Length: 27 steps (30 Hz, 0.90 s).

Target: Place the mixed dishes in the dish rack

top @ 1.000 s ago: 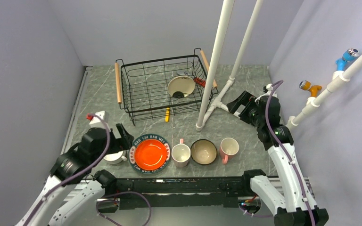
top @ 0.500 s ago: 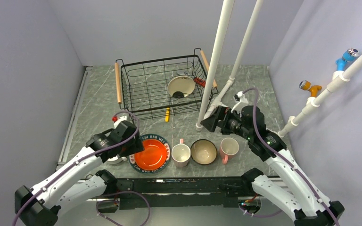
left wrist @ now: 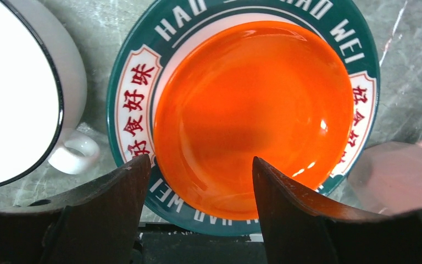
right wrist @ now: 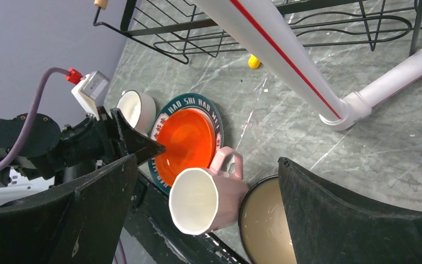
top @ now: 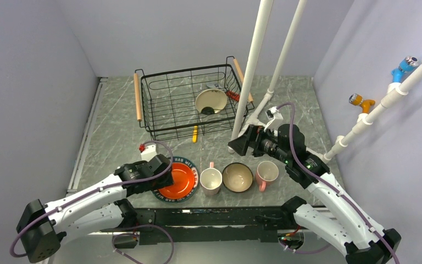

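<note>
A big plate [left wrist: 134, 110] with a dark green lettered rim lies at the table's front with an orange-red dish [left wrist: 253, 110] on it. My left gripper [left wrist: 200, 160] hovers open over their near edge, its fingers either side of the dish's near part and holding nothing. The white handled cup [left wrist: 16, 99] stands left of the plate. To the right come a pink mug [top: 211, 180], the tan-inside bowl [top: 237, 177] and a second pink mug [top: 266, 172]. My right gripper [top: 236, 146] hangs open behind the tan-inside bowl. The dish rack [top: 165, 104] stands behind.
A cream bowl [top: 211, 100] and a red-handled tool [top: 232, 95] lie in the rack. A yellow tool [top: 195, 133] lies in front of the rack. Two white pipes [top: 250, 77] rise from a foot at the rack's right, close behind my right gripper. Grey walls stand on both sides.
My left arm has swung right from the white cup to the plate, and its jaws have narrowed somewhat. My right gripper has come forward and left, to behind the row of mugs.
</note>
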Tool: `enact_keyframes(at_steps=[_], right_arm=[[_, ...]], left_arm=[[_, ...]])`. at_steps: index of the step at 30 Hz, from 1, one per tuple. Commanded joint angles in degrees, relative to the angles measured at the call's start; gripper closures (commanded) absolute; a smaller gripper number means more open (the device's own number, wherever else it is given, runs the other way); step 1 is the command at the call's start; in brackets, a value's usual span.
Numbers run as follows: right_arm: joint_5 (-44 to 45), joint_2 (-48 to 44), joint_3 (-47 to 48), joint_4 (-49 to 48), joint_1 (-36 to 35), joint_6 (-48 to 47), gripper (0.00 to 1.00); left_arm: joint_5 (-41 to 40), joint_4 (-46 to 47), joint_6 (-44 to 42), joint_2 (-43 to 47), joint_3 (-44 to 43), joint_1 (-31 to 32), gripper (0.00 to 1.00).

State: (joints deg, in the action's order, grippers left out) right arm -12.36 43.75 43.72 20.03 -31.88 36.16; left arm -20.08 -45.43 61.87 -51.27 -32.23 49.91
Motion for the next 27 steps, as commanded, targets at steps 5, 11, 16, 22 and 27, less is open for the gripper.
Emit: enact_keyframes(at_steps=[5, 11, 16, 22, 27], right_arm=[[1.48, -1.12, 1.96, -0.41, -0.25, -4.52, 0.0], [-0.86, -0.12, 1.49, -2.32, -0.29, -4.36, 0.0], [-1.45, -0.25, 1.24, -2.27, -0.29, -3.22, 0.0], [-0.32, 0.02, 1.39, -1.84, -0.33, -3.51, 0.0], [-1.17, 0.87, 0.66, -3.73, -0.29, -3.03, 0.0]], left_arm=[[-2.5, 7.28, 2.89, 4.68, 4.91, 0.45, 0.26], [-1.79, 8.34, 2.81, 1.99, 4.7, 0.52, 0.31], [-1.92, 6.36, 4.31, 1.83, 4.43, 0.87, 0.4], [-2.63, 5.72, 6.19, 5.81, 8.69, 1.06, 0.43], [-1.82, 8.1, 6.92, 9.43, 13.01, 1.07, 0.49]])
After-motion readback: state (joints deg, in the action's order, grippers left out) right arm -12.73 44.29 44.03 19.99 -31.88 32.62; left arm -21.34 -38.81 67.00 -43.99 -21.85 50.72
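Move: The orange plate lies in the green-rimmed plate; its middle is about 4 cm ahead of the left hand, 5 cm to its right and 4 cm below, so the open fingers hang over its near-left rim. The green-rimmed plate's middle is roughly 4 cm ahead, 5 cm right and 5 cm down. The white mug stands some 12 cm left and 5 cm ahead, the pink mug some 19 cm right and 4 cm ahead. From the right hand, the orange plate is about 26 cm left, 5 cm back and 22 cm below. The left hand sinks about 3 cm onto the left part of the orange plate's rim, in two gentle stages with only slight sideways wavering, its wrist tilting barely five degrees. Meanwhile its fingers close from about three quarters to half open, straddling that rim with the right finger inside the dish and the left finger just outside, bearing against the orange edge and nudging the dish to the right. ##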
